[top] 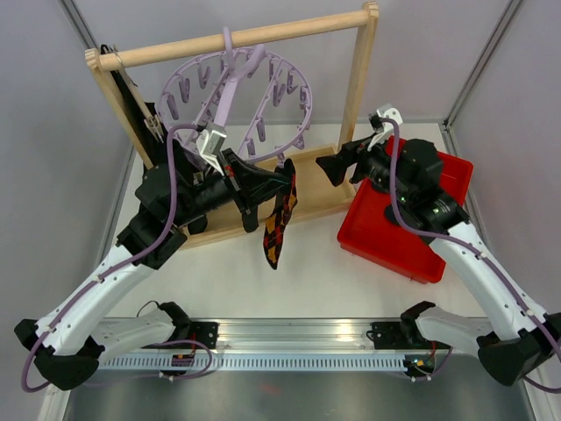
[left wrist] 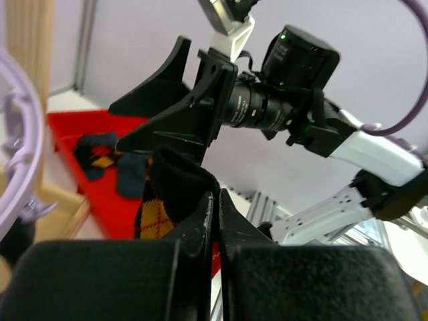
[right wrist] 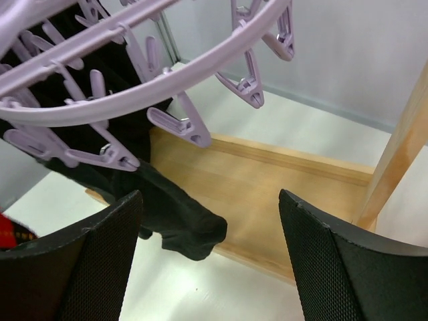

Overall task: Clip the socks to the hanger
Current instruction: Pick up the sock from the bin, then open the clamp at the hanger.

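Note:
The lilac hanger (top: 237, 96) hangs from the wooden rail. My left gripper (top: 280, 180) is below its front rim, shut on the top of an argyle sock (top: 279, 224) that dangles toward the table. In the left wrist view the sock (left wrist: 160, 207) is pinched between the closed fingers (left wrist: 200, 221). I cannot tell whether a clip also holds it. My right gripper (top: 342, 162) stands open just right of the hanger, with nothing between its fingers (right wrist: 314, 254). A black sock (right wrist: 180, 221) hangs from a lilac clip (right wrist: 114, 157) of the hanger (right wrist: 134, 73).
A red tray (top: 394, 237) sits at the right under the right arm, with more socks (left wrist: 100, 157) in it. The wooden frame's base board (right wrist: 267, 180) and right post (top: 359, 79) stand close to the right gripper. A black cloth hangs by the left post (top: 131, 101).

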Controlling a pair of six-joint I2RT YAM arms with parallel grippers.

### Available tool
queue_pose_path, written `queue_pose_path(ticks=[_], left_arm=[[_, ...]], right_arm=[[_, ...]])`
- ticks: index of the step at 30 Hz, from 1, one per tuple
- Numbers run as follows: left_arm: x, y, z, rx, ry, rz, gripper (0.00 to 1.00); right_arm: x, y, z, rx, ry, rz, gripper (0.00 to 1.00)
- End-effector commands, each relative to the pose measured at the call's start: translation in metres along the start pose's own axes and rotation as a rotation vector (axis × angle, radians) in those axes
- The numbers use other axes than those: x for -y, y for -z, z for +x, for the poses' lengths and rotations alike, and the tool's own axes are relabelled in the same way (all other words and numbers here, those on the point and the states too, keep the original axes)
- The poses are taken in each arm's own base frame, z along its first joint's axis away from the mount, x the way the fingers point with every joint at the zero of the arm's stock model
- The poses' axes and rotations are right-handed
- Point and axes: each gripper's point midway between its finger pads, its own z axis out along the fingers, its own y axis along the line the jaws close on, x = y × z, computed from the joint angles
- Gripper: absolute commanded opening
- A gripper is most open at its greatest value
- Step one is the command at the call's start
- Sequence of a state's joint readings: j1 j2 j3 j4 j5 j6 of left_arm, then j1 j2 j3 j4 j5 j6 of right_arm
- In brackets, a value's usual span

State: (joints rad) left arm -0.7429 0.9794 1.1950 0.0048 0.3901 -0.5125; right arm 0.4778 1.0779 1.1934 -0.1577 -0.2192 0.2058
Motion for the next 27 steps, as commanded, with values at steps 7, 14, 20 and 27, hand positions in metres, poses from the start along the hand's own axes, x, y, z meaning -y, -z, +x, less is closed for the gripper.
queue_pose_path(ticks=[7,14,20,27], left_arm=[[-0.047,0.022,0.011,-0.059,-0.040,-0.296,0.02],[-0.081,0.041,0.015,-0.102,-0.058,-0.507,0.02],[-0.098,0.051,0.011,-0.101,-0.075,-0.624,0.02],[-0.106,0.061,0.000,-0.076,-0.084,-0.709,0.02]], right_arm=[[0.017,-0.033,-0.012,0.117,0.123,0.030,0.87],[0.027,-0.054,-0.022,0.162,0.157,0.061,0.84],[0.029,-0.076,-0.028,0.185,0.171,0.043,0.83],[0.029,-0.097,-0.034,0.213,0.195,0.027,0.83]])
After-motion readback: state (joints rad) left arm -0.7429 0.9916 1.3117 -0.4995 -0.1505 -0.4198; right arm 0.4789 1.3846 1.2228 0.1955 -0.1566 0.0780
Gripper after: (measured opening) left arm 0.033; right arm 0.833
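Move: The left hand, pinching the checkered sock, has the hanger's near-right rim about 6 cm ahead, 2 cm to its left and slightly below. Hanging dark socks lie some 5 cm ahead and 12 below: the right one about 2 cm to its left, the left one 9. The empty right hand has the right rim's clip roughly 6 cm ahead, 8 to its left and about level; the right dark sock hangs some 12 cm left, 1 ahead and 10 lower. Still pinching the checkered sock by its upper end, the left hand dips about 7 cm while moving left and forward by similar amounts, bringing it in under the hanger's near rim and swinging some 30 degrees counter-clockwise with its left side rising. The right hand, fingers staying open, reaches about 9 cm forward and a little left and down towards the right rim; contact there can't be seen. ##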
